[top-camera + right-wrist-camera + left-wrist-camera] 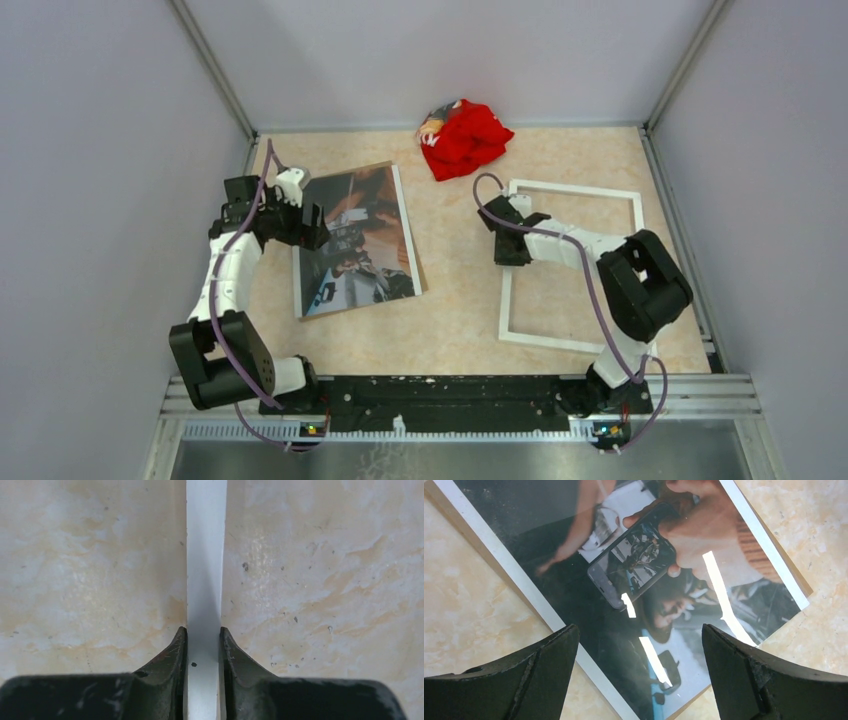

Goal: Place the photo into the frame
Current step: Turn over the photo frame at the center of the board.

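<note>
The photo (360, 250) lies face up at the left of the table, a dark print with a white border, on top of a brown board. In the left wrist view the photo (644, 575) fills the middle, and my left gripper (639, 630) hangs open above its lower part, touching nothing. From above, this gripper (318, 228) sits over the print's left half. The frame (575, 188) lies flat at the right, a narrow white rectangle. My right gripper (508, 255) is on its left bar. In the right wrist view the gripper (203, 632) is shut on that white bar (205, 555).
A crumpled red cloth (465, 137) lies at the back, between photo and frame. The brown board (798, 577) sticks out past the print's edges. Grey walls enclose the table on three sides. A metal rail (450, 395) with the arm bases runs along the near edge.
</note>
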Available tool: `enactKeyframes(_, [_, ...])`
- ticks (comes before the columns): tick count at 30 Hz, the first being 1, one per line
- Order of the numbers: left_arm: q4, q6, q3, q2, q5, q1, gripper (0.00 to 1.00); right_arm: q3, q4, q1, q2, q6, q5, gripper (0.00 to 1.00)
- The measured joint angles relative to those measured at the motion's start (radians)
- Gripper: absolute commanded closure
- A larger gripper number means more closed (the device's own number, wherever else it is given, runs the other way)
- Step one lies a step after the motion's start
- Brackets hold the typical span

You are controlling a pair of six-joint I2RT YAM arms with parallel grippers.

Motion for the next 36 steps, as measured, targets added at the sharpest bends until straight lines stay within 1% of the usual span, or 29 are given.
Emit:
enactKeyframes(4, [-0.009,0.001,0.0,-0.003,0.016,-0.008,0.02,0.071,-0.042,0.0,0.01,-0.007,-0.028,1.0])
enactKeyframes(8, [-0.019,0.001,0.0,-0.006,0.037,-0.023,0.02,0.19,-0.09,0.0,0.009,-0.015,-0.09,1.0])
enactKeyframes(11, [-0.024,-0.002,0.0,-0.007,0.045,-0.038,0.02,0.276,-0.113,0.0,-0.003,-0.014,-0.163,1.0])
enactKeyframes(15, [-0.027,-0.004,0.001,-0.01,0.055,-0.07,0.02,0.362,-0.137,0.003,-0.06,0.008,-0.297,1.0])
enactKeyframes(18, [-0.029,-0.008,0.003,-0.021,0.045,-0.13,0.02,0.429,-0.148,0.009,-0.096,0.041,-0.394,1.0])
enactKeyframes(22, [-0.031,-0.033,0.027,-0.038,0.013,-0.273,0.02,0.513,-0.14,0.027,-0.127,0.102,-0.502,1.0])
enactKeyframes(23, [-0.031,-0.036,0.03,-0.04,0.013,-0.285,0.02,0.528,-0.133,0.031,-0.135,0.121,-0.528,1.0])
enactKeyframes(25, [-0.031,-0.055,0.045,-0.042,0.013,-0.317,0.02,0.535,-0.114,0.034,-0.153,0.153,-0.566,1.0])
enactKeyframes(31, [-0.03,-0.097,0.081,-0.06,0.013,-0.355,0.02,0.525,-0.072,0.037,-0.207,0.261,-0.649,1.0])
enactKeyframes(36, [-0.031,-0.112,0.092,-0.088,0.013,-0.376,0.02,0.429,0.04,0.037,-0.264,0.368,-0.718,1.0])
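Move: At the right hand, already gripping the left bar of the photo frame, the board's centre lies about 12 cm to the left and level with it ahead; the frame's middle is some 16 cm right and 4 cm back. The photo lies 35 cm left and 1 cm back, the red shirt 9 cm left and 26 cm ahead. From the left hand, the frame's middle is about 57 cm right and 6 cm back, the board's centre 28 cm right and 2 cm back, the photo 5 cm right and 2 cm back, all roughly 13 cm below. Keeping its pinch on the frame's left bar, the right hand lifts it about 29 cm and carries it some 17 cm left, over the board's centre, rolling about 60 degrees so the fingers swing from down towards the left. The left hand, wide open, moves 13 cm right towards the raised bar, slowly at first, then rises 6 cm, turning slightly clockwise. ##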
